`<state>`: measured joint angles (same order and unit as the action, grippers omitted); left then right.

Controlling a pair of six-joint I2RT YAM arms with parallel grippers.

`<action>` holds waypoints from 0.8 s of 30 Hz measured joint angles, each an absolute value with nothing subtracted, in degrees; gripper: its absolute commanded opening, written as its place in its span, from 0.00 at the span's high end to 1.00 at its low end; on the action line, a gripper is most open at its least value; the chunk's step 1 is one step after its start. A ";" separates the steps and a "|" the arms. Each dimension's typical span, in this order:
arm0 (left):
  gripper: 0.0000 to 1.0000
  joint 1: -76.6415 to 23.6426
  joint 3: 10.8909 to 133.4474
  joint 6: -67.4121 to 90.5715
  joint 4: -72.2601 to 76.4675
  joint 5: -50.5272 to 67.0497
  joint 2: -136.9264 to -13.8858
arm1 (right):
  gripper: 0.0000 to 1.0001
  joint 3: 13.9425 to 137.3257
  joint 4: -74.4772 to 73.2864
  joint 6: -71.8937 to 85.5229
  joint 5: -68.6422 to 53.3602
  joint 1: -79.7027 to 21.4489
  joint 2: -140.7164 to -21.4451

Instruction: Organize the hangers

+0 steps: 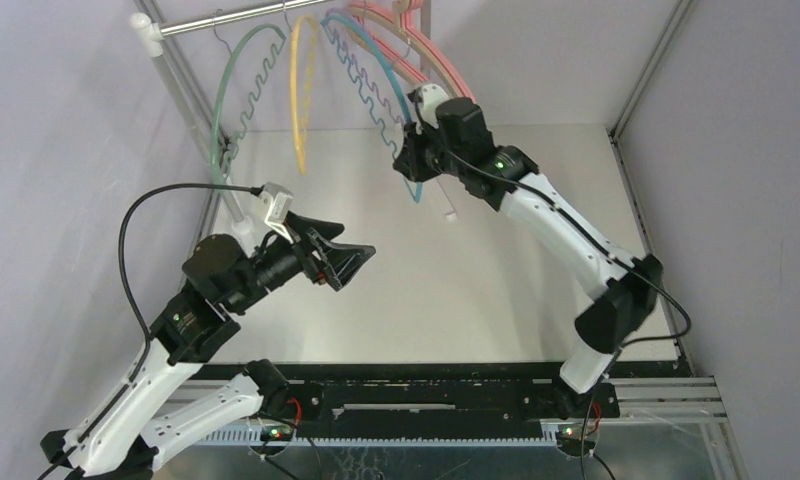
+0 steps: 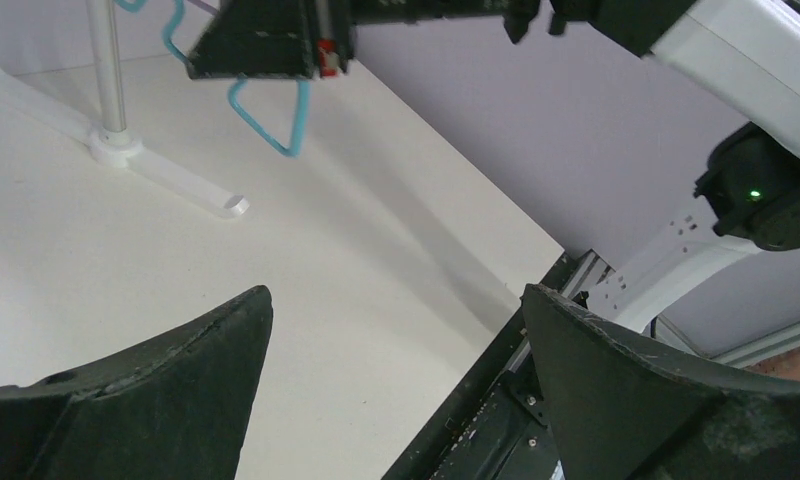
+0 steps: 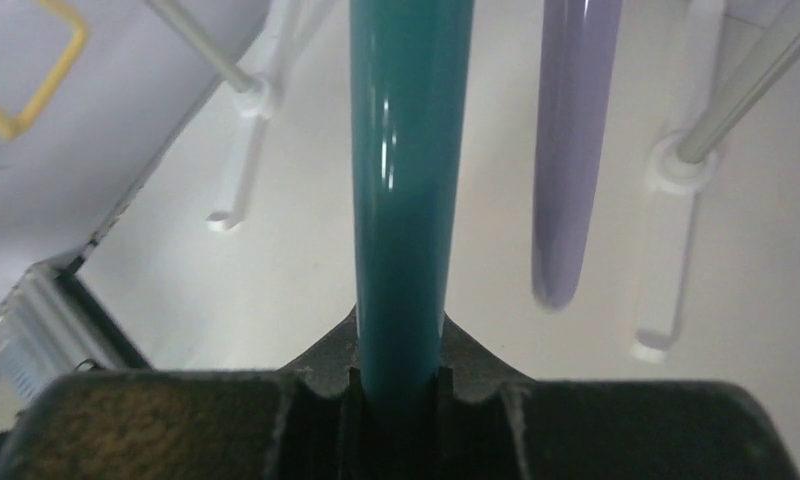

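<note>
Several hangers hang from the silver rail (image 1: 226, 17) at the back: green (image 1: 234, 85), yellow (image 1: 298, 95), lavender (image 1: 361, 85), teal (image 1: 388, 85) and pink (image 1: 416, 45). My right gripper (image 1: 413, 150) is raised below the rail and shut on the teal hanger's arm; in its wrist view the teal bar (image 3: 408, 150) runs straight up out of the clamped jaws (image 3: 401, 385), with the lavender hanger (image 3: 573, 150) just to its right. My left gripper (image 1: 351, 262) hovers over the table's left middle, open and holding nothing (image 2: 396, 292). The teal hanger's lower end (image 2: 276, 125) shows ahead of it.
The rack stands on white feet (image 1: 446, 212) and thin posts (image 2: 106, 70) on the white table (image 1: 476, 280). Pale lilac-grey walls close in on both sides. A black rail (image 1: 426, 385) with the arm bases runs along the near edge.
</note>
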<state>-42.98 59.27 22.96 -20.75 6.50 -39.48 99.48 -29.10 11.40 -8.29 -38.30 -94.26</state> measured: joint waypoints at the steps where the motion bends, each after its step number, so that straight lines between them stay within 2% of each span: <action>1: 0.01 -42.98 58.94 22.87 -20.82 6.26 -38.98 | 1.00 102.13 -30.39 10.83 -7.27 -38.41 -96.31; 5: 0.01 -42.98 57.93 22.41 -21.50 5.54 -37.10 | 1.00 115.50 -34.65 8.14 -2.39 -39.16 -105.21; 14: 0.01 -42.74 55.88 21.87 -23.09 4.40 -35.68 | 1.00 135.37 -38.81 5.78 1.58 -40.49 -116.62; 24: 0.00 -42.19 54.83 21.87 -23.29 4.21 -35.83 | 1.00 140.38 -37.54 2.90 5.82 -41.85 -123.50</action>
<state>-42.19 54.83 21.87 -23.29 4.21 -35.83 140.38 -37.54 2.90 5.82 -41.85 -123.50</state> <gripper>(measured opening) 0.994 0.205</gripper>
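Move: The blue hanger is already pinched in the right hand. Its aim, the gap on the rail beside the yellow hanger, lies roughly 20 cm ahead, 13 left and 15 above that hand. The yellow hanger hangs about 12 cm ahead and 17 left; the purple hanger about 12 ahead and 5 left; the pink hangers some 17 ahead and 4 right; all a few centimetres higher. From the left hand the gap is about 40 cm ahead, 5 left, 10 up. The blue hanger, kept pinched by the right hand, is carried about 10 cm forward and 6 cm left towards the rail gap between the yellow and purple hangers. The hand first rises some 4 cm, then sinks back most of that, slowing and turning about 15 degrees so its fingers point more forward. The left hand, empty and open, sinks some 3 cm. ##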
